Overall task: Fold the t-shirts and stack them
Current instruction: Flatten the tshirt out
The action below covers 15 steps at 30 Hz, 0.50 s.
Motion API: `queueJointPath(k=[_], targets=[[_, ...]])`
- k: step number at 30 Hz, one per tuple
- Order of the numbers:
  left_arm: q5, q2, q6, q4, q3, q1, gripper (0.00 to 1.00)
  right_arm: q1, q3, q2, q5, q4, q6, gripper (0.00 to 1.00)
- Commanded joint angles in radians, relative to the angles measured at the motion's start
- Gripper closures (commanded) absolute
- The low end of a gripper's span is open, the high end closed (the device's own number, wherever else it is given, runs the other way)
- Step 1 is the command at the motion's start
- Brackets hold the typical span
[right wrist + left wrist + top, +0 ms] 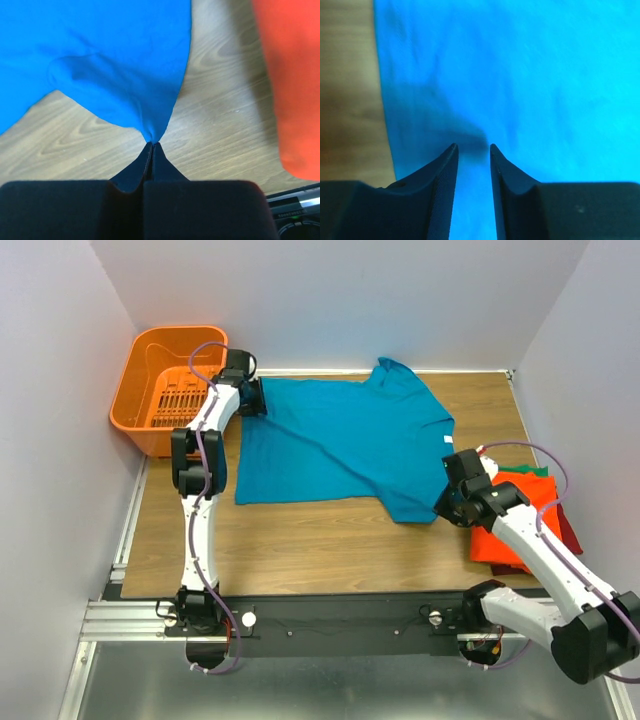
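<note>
A teal-blue t-shirt [340,445] lies spread over the middle of the wooden table [320,540]. My left gripper [258,398] is at its far left corner. In the left wrist view this gripper [472,146] stands open just over the blue cloth [530,75], with the cloth showing through the gap between the jaws. My right gripper [447,502] is at the shirt's near right corner, shut on a pinched tip of the blue cloth [125,65] right at its fingertips [152,143]. Folded orange [510,535], green [535,472] and dark red [570,530] t-shirts lie piled at the right.
An orange slotted basket [150,365] stands at the far left corner, just beyond my left arm. White walls close in the table on the left, back and right. The orange shirt [290,75] lies close to the right of my right gripper.
</note>
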Motion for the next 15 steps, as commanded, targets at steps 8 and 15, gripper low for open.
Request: queueJointPath(k=[8,15], targets=[[0.005,-0.402,-0.083,0.175,-0.380,-0.045,0.58,-0.004,-0.104,0.051,-0.116,0.162,-0.033,0.99],[-0.215,-0.807,-0.301,0.356,-0.939,-0.094,0.59,-0.006,-0.136,0.066,-0.161,0.216,-0.041,0.99]])
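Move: At the right hand the shut fingers hold the shirt's near right end; the table spot it is being lowered to is about 10 cm below and 3 cm left. The orange pile lies some 18 cm right and 4 cm ahead; the shirt's underarm notch is around 14 cm left, 9 cm ahead. From the left hand, the shirt's near left corner is roughly 26 cm back, 4 cm left, 3 cm down; the basket is about 24 cm left, 2 cm ahead. Rising off the shirt's far left part, the left hand goes up about 10 cm, then draws back about 11 cm over the shirt, faster towards the end, fingers staying part open and tipping outward slightly. Meanwhile the right hand keeps its pinch on the near right end and lowers it about 4 cm towards the table, easing 2 cm left. ##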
